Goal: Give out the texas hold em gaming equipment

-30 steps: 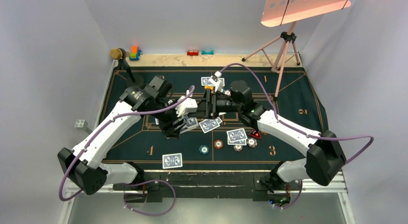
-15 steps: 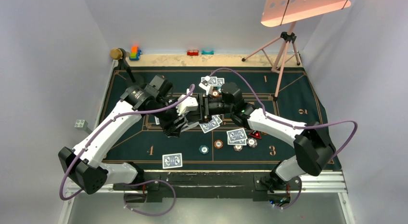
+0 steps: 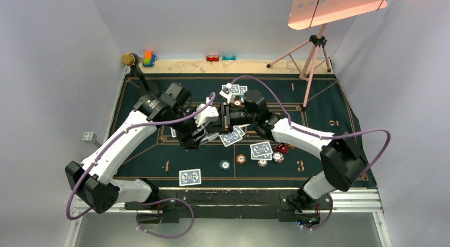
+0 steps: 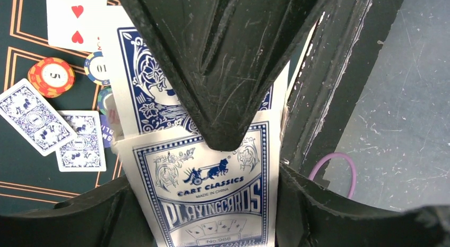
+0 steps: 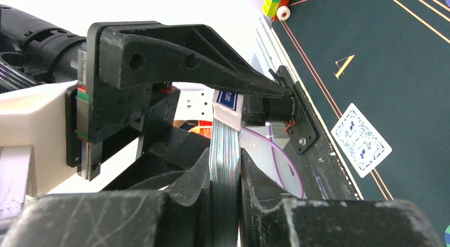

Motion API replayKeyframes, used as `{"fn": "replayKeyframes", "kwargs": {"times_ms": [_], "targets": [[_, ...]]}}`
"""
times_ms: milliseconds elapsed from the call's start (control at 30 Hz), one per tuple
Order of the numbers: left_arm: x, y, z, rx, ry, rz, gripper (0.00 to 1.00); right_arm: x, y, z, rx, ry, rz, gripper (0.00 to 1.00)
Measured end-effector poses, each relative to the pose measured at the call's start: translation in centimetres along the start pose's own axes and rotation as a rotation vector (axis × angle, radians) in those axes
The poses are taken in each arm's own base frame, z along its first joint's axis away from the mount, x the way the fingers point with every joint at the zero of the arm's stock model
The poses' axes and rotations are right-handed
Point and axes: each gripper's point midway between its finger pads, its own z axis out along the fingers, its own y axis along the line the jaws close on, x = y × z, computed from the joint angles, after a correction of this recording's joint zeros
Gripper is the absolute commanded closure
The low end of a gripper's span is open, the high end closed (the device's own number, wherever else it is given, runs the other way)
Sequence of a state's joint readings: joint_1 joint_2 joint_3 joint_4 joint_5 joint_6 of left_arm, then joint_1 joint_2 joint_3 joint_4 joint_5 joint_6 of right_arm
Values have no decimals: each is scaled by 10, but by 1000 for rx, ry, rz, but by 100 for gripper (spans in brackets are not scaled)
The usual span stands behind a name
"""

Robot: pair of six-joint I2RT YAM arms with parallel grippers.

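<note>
My left gripper (image 3: pixel 199 131) is shut on a blue-and-white playing-card box (image 4: pixel 207 204), held above the mat's middle. A stack of blue-backed cards (image 4: pixel 143 82) sticks out of the box. My right gripper (image 3: pixel 223 122) meets it from the right, and its fingers (image 5: pixel 180 194) are shut on the stack's edge (image 5: pixel 225 156). Loose cards (image 3: pixel 190 177) (image 3: pixel 261 150) (image 3: pixel 232 137) (image 3: pixel 234 90) lie on the green mat (image 3: pixel 318 109). A teal chip (image 3: pixel 225 164), an orange chip (image 3: pixel 241 159), white-brown chips (image 3: pixel 262 162) and a red triangular marker (image 3: pixel 281 148) sit at the front centre.
A pink tripod (image 3: pixel 313 50) stands at the mat's back right. Toy blocks (image 3: pixel 148 58) (image 3: pixel 213 58) line the back edge beside a brass-headed stand (image 3: pixel 129 59). A small white block (image 3: pixel 88 136) lies off the mat on the left.
My right gripper moved left to the left gripper and closed its fingers on the cards sticking out of the box. The left gripper kept hold of the box.
</note>
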State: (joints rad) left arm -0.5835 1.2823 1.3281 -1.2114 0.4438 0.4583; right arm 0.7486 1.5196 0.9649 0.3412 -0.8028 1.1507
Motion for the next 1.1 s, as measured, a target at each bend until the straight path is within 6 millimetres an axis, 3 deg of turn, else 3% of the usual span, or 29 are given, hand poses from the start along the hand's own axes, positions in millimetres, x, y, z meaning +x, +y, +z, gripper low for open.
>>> {"fn": "replayKeyframes", "kwargs": {"times_ms": [33, 67, 233, 400, 500, 667, 833, 1000, 1100], "targets": [[0, 0, 0, 0, 1, 0, 2, -1, 0, 0, -2, 0, 4, 96], [0, 0, 0, 0, 2, 4, 1, -1, 0, 0, -4, 0, 3, 96], [4, -4, -4, 0, 6, -5, 0, 0, -5, 3, -11, 17, 6, 97], [12, -11, -22, -23, -6, 0, 0, 5, -23, 9, 11, 56, 17, 96], [15, -8, -41, -63, -38, -28, 0, 6, -43, 16, 45, 76, 16, 96], [18, 13, -68, -160, -96, -107, 0, 9, -101, 40, 158, 132, 36, 95], [25, 23, -67, -172, -83, -158, 0, 29, -147, 75, 258, 238, 24, 95], [35, 27, -60, -176, -57, -193, 0, 51, -157, 96, 264, 319, -10, 94], [40, 31, -56, -189, -43, -215, 0, 56, -156, 99, 257, 332, -17, 80]]}}
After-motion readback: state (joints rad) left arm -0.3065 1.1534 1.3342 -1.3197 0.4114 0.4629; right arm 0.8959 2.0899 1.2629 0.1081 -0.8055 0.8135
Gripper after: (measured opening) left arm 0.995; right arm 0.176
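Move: Both hands hold the deck. Its middle lies about 5 cm left of and 2 below the right hand, and some 3 cm right of the left hand. The open felt it is bound for is about 6 cm back, 11 left and 22 below the right hand. From the right hand, the seat-4 cards lie 12 cm back and 10 left, the green chip 8 back and 4 right, and the loose cards 4 ahead and 7 right, all about 23 below. Open the left gripper wide to let go of the deck, then draw that hand clear, about 7 cm left and a little up, turning it counter-clockwise. Keep the right grip shut on the deck and lower it about 18 cm, drifting 7 cm left, down towards the felt by the seat-4 cards, dipping the fingertips and swinging them some towards the robot. ##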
